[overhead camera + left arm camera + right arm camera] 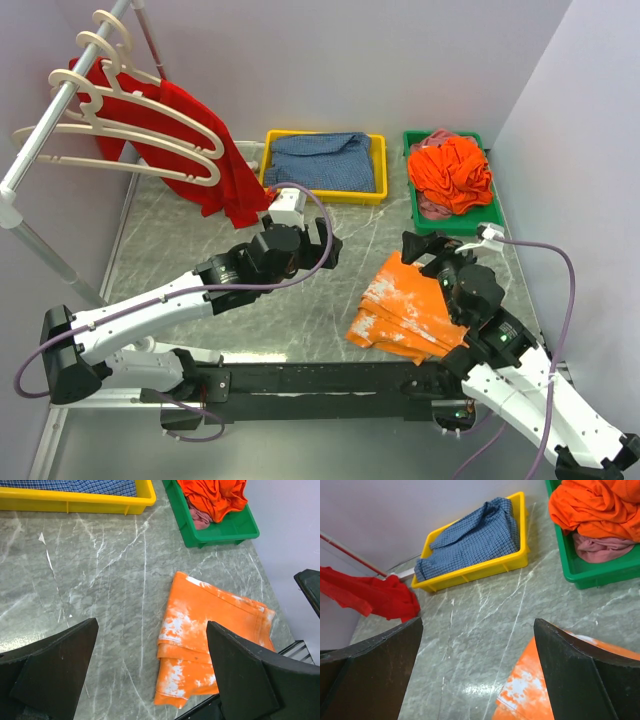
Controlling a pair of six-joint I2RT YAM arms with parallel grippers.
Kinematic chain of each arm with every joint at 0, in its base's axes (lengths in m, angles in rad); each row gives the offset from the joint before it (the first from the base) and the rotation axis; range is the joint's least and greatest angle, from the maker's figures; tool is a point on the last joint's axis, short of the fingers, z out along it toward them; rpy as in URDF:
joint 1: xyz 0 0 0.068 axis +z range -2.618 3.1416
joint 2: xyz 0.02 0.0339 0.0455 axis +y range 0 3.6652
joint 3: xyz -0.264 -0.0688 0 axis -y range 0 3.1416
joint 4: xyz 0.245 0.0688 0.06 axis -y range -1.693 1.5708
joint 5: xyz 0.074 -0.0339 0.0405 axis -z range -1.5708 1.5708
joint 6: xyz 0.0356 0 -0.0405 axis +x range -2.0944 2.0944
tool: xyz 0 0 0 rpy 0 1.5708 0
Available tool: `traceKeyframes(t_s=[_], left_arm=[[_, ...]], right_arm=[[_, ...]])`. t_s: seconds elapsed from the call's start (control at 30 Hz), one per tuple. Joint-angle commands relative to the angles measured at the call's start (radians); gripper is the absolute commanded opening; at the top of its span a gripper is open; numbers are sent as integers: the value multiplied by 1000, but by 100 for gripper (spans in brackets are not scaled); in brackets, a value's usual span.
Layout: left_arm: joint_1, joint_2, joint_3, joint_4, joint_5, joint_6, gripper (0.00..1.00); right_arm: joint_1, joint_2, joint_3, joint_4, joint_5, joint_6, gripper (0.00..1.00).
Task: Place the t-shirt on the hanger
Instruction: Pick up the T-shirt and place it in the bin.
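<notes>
The bright orange-red t-shirt lies crumpled in the green bin at the back right. It also shows in the left wrist view and the right wrist view. Several cream hangers hang on the rail at the back left, out of both wrist views. My left gripper is open and empty above mid-table, with the jaws wide apart in the left wrist view. My right gripper is open and empty over the far edge of the flat orange cloth, also seen in the right wrist view.
A flat lighter-orange cloth with white smudges lies at the front right. A yellow bin holds a blue checked shirt. A darker red t-shirt hangs from the rail. A pink cloth lies under the t-shirt.
</notes>
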State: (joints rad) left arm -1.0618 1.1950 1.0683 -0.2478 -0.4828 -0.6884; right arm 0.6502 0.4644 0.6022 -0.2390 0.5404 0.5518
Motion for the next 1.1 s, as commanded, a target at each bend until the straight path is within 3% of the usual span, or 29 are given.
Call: traceKeyframes(t_s=[0.0,0.17,0.33,0.4,0.43,0.5,0.67,0.8,0.9,1.07], left_arm=[[-3,-20,38,53,13,20,96],[-1,-18,74,1,59,81,96],[-1,-77,79,-4,79,99,96],[-1,-92,81,-2,78,102,97],[-1,-92,82,-5,75,102,96],[-1,-77,113,-49,72,110,96],[-1,-52,159,-127,30,109,96],[0,-60,157,-122,27,104,96],[2,-61,167,-128,23,104,96],[2,-64,168,-130,29,122,96]], right_arm=[[6,-6,33,30,29,-27,100],[3,62,59,57,16,-78,100],[-43,250,149,55,38,-93,100],[-231,366,244,65,-76,-69,100],[-329,403,267,82,-253,-14,100],[-496,512,321,142,-345,29,97],[-641,796,529,158,-269,46,94],[-728,1089,702,136,-275,69,83],[-787,1210,737,208,-330,88,72],[-831,1355,811,196,-309,74,71]])
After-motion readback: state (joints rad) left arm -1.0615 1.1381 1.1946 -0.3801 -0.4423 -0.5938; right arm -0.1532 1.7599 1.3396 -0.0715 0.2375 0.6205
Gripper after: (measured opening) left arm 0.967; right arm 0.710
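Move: The crumpled orange T-shirt in the green bin lies about 33 cm ahead of my right hand, 17 cm to its right and some 18 cm below. The flat orange cloth is almost under that hand, about 2 cm back, 5 cm to the right and 22 cm down. The yellow bin stands roughly 35 cm ahead and 27 cm left. From my left hand the T-shirt is about 33 cm ahead, 43 cm right and 18 cm below. I swing my right hand out past the flat orange cloth to the green bin, about 27 cm forward and 19 cm right, then drop some 8 cm towards the crumpled T-shirt. Along the way the wrist turns about 30 degrees clockwise and tips down some 20, and my fingers narrow partway, still well apart. My left hand, empty, rises about 5 cm. ##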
